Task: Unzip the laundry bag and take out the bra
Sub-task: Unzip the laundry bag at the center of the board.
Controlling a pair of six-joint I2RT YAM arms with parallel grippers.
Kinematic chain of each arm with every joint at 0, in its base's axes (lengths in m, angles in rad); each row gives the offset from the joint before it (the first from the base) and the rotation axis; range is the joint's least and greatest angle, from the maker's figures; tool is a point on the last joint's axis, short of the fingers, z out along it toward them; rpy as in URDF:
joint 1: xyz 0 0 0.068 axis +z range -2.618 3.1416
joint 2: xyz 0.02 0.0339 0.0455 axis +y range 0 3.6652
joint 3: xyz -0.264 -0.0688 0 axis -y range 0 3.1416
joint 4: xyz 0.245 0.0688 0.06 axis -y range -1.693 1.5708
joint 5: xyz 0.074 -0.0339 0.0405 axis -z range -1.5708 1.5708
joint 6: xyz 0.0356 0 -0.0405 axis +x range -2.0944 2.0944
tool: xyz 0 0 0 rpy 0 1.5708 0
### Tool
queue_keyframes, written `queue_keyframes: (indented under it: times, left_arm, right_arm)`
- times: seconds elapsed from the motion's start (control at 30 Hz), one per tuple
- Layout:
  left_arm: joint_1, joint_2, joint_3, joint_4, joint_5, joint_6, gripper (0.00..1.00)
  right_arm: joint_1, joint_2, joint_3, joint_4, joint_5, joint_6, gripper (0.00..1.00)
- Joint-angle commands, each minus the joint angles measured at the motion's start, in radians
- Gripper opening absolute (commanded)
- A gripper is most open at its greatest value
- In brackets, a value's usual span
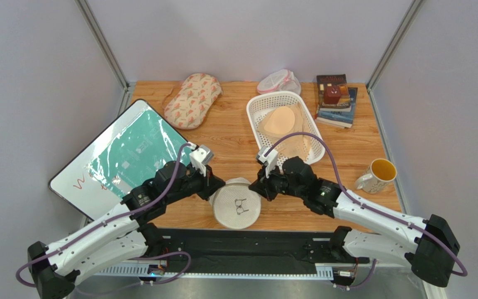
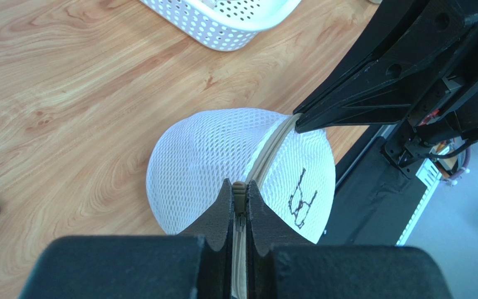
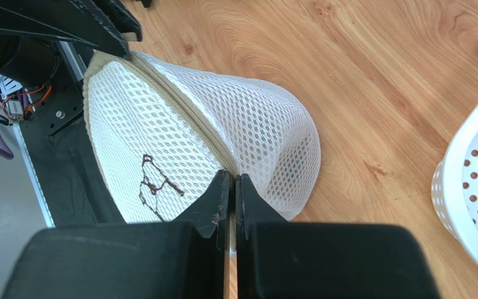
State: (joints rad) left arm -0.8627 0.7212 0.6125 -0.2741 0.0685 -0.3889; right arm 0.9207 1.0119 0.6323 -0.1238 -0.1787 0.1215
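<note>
The laundry bag (image 1: 237, 204), a round cream-white mesh dome with a small black bra icon, is held up over the table's near edge between both arms. Its zip runs across the top, closed along the length I can see. My left gripper (image 2: 239, 187) is shut on the tan zip pull (image 2: 239, 194) at the bag's (image 2: 210, 156) left side. My right gripper (image 3: 233, 177) is shut on the zip seam at the opposite rim of the bag (image 3: 248, 124). From above, the left gripper (image 1: 215, 185) and right gripper (image 1: 258, 187) flank the bag. The bra is visible in the basket.
A white perforated basket (image 1: 251, 106) behind the bag holds a peach bra (image 1: 279, 121). An oval orange-patterned bag (image 1: 193, 99), a small pink-trimmed mesh bag (image 1: 277, 81), stacked books (image 1: 335, 99), a mug (image 1: 377, 175) and a whiteboard (image 1: 123, 159) ring the table.
</note>
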Motion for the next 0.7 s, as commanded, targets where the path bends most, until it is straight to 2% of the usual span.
queue_keyframes:
  times: [0.0, 0.2, 0.53, 0.57, 0.6, 0.63, 0.67]
  left_arm:
    - [0.002, -0.048, -0.003, -0.033, -0.045, -0.008, 0.0]
    - [0.001, -0.071, -0.008, -0.056, -0.061, -0.01, 0.0]
    - [0.002, -0.074, -0.008, -0.057, -0.053, -0.001, 0.0]
    - [0.001, -0.072, -0.004, -0.057, -0.046, 0.008, 0.0]
    - [0.002, -0.065, 0.0, -0.059, -0.033, 0.01, 0.0]
    - [0.001, -0.062, 0.003, -0.062, -0.029, 0.016, 0.0]
    - [0.001, -0.057, 0.007, -0.063, -0.027, 0.019, 0.0]
  right_arm:
    - [-0.005, -0.022, -0.023, -0.04, 0.117, 0.041, 0.0]
    - [-0.005, -0.056, -0.039, -0.043, 0.211, 0.067, 0.0]
    - [-0.005, -0.07, -0.046, -0.048, 0.18, 0.066, 0.02]
    - [-0.005, -0.072, -0.042, -0.057, 0.157, 0.061, 0.06]
    - [-0.005, -0.073, -0.033, -0.065, 0.154, 0.061, 0.16]
    - [-0.005, -0.076, -0.025, -0.068, 0.148, 0.06, 0.36]
    - [-0.005, -0.079, -0.017, -0.08, 0.145, 0.047, 0.47]
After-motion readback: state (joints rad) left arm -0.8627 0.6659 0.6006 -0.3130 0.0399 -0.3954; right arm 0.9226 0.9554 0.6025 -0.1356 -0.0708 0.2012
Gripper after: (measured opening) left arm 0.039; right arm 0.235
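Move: I hold the laundry bag between both hands, pinched at either end of its curved zip. Its middle lies about 5 cm back, 5 cm to the right and some 5 cm below my left hand. From my right hand it is roughly 5 cm back, 4 cm left and 5 cm below. The white basket's middle is about 18 cm ahead of my right hand and 11 cm to its right, some 10 cm lower. The whiteboard's middle is about 33 cm left of my left hand and 8 cm ahead. With my right fingers still shut on the zip's right end, I draw it about 1.5 cm right and nearly 1 cm forward, turning the wrist clockwise by some 5 to 10 degrees. My left hand keeps its pinch and eases about 1 cm left, stretching the zip. Then my right hand stops, and its fingers open about a quarter of the way to let go. ##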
